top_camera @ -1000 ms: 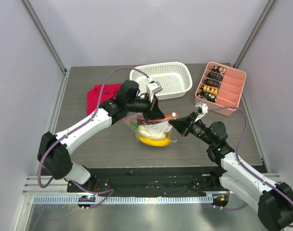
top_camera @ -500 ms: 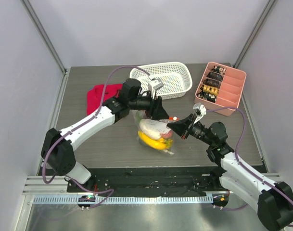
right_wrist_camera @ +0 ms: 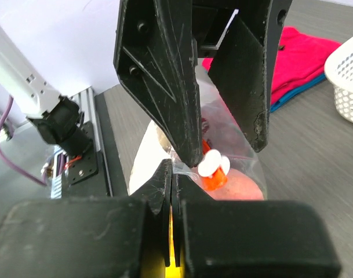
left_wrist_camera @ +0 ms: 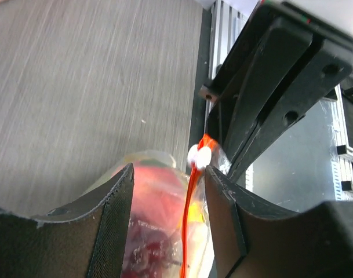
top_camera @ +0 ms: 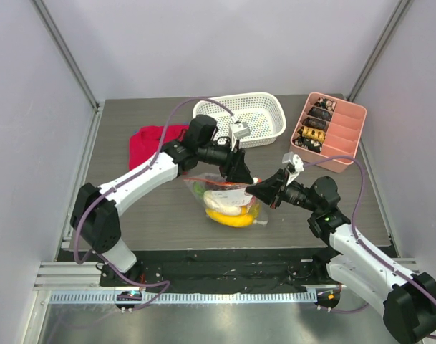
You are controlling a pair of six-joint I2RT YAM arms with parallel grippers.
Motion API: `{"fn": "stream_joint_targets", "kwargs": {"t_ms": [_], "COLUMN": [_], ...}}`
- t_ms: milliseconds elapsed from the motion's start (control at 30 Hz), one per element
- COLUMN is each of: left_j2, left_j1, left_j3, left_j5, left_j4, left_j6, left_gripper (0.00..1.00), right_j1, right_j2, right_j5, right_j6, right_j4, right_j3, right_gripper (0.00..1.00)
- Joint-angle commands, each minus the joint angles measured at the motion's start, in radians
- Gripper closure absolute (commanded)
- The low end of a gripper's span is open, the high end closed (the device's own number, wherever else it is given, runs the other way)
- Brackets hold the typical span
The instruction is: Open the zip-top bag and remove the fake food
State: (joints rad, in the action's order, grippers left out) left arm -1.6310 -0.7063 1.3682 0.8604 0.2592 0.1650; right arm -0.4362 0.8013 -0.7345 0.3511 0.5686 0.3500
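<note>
The clear zip-top bag (top_camera: 228, 197) hangs just above the table between the two arms. Its fake food shows through the plastic: a yellow banana (top_camera: 232, 217), a white piece (top_camera: 223, 201) and a green piece (top_camera: 200, 188). My left gripper (top_camera: 237, 170) stands open over the bag's top. In the left wrist view the orange zipper strip (left_wrist_camera: 192, 214) and its white slider (left_wrist_camera: 199, 155) lie between the spread fingers (left_wrist_camera: 115, 220), closer to the right one. My right gripper (right_wrist_camera: 171, 176) is shut on the bag's clear corner beside the slider (right_wrist_camera: 214, 165).
A white perforated basket (top_camera: 239, 118) stands at the back centre. To its right is a pink divided tray (top_camera: 339, 136) holding dark pieces. A red cloth (top_camera: 152, 140) lies at the back left. The table's near edge has a black strip and a metal rail.
My left gripper has opened and let go of the bag's top, shifting a little right. The bag swung and now hangs from the right gripper alone, which stayed shut.
</note>
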Motion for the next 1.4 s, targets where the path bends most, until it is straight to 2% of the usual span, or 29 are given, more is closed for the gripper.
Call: {"fn": "stream_joint_targets", "kwargs": {"t_ms": [0, 167, 400, 500, 533, 600, 633, 733, 767, 833, 867, 933, 1167, 1367], "left_j2": [0.086, 0.109, 0.074, 0.08, 0.086, 0.106, 0.114, 0.16, 0.174, 0.224, 0.243, 0.293, 0.307, 0.318], "left_j1": [0.001, 0.002, -0.001, -0.005, -0.005, -0.007, -0.005, -0.007, -0.005, -0.005, -0.005, -0.005, -0.01, -0.01], "left_j3": [-0.067, -0.109, -0.115, -0.118, -0.121, -0.12, -0.109, -0.106, -0.109, -0.133, -0.148, -0.207, -0.227, -0.231], "left_j5": [0.028, 0.054, 0.068, 0.069, 0.062, 0.029, 0.014, -0.086, -0.113, -0.178, -0.184, -0.19, -0.162, -0.15], "left_j4": [-0.006, -0.032, -0.012, -0.018, -0.02, -0.009, -0.002, 0.005, 0.003, -0.032, -0.063, -0.147, -0.15, -0.153], "left_j6": [-0.024, 0.005, 0.016, 0.019, 0.024, 0.024, 0.021, 0.03, 0.039, 0.05, 0.062, 0.086, 0.105, 0.11], "left_gripper": [0.48, 0.49, 0.57, 0.68, 0.79, 0.85, 0.99, 1.0, 1.0, 1.0, 1.0, 1.0, 1.0, 1.0], "right_j1": [-0.001, 0.001, 0.001, 0.001, -0.001, 0.001, 0.001, -0.001, 0.001, 0.001, -0.001, 0.001, -0.001, 0.001], "right_j2": [-0.002, -0.005, -0.007, -0.001, -0.001, -0.001, -0.001, -0.01, -0.014, -0.031, -0.039, -0.044, 0.042, 0.121], "right_j5": [-0.035, -0.043, -0.049, -0.054, -0.055, -0.054, -0.048, -0.005, 0.032, 0.069, 0.096, 0.133, 0.104, 0.009], "right_j6": [-0.027, -0.041, -0.043, -0.043, -0.044, -0.041, -0.041, -0.04, -0.038, -0.018, -0.017, -0.001, 0.014, 0.026], "right_j4": [0.063, 0.05, 0.045, 0.045, 0.043, 0.042, 0.037, 0.001, -0.013, -0.045, -0.049, -0.047, -0.02, 0.035], "right_j3": [0.055, 0.053, 0.064, 0.073, 0.075, 0.073, 0.073, 0.07, 0.07, 0.07, 0.07, 0.07, 0.109, 0.133], "right_gripper": [0.99, 0.99, 0.99, 0.99, 0.99, 0.99, 0.99, 0.95, 0.83, 0.7, 0.58, 0.51, 0.49, 0.48]}}
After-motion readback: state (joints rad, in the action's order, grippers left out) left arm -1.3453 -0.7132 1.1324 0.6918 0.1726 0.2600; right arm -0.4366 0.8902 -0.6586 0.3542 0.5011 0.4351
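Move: The orange zip strip runs between the left hand's open fingers, some 2 cm back, 1 cm left and 1 cm below; the strip's white slider is 3 cm to that hand's right and 1 cm back. The bananas in the hanging bag are about 5 cm back, 5 cm left and 12 cm below the left hand. The right hand already pinches the clear film, with the slider about 3 cm ahead, level sideways and 1 cm above. The left hand eases back and slightly left and down, about 3 cm, until the zip strip lies at its fingertips, shuts on it just short of the slider, then draws the strip some 2 cm left and 3 cm up while turning about 10 degrees counter-clockwise. The right hand keeps its pinch on the film almost still until the left has closed, then opens halfway to let go and goes about 3 cm forward along the bag's mouth, fingers staying open around the loose film. ##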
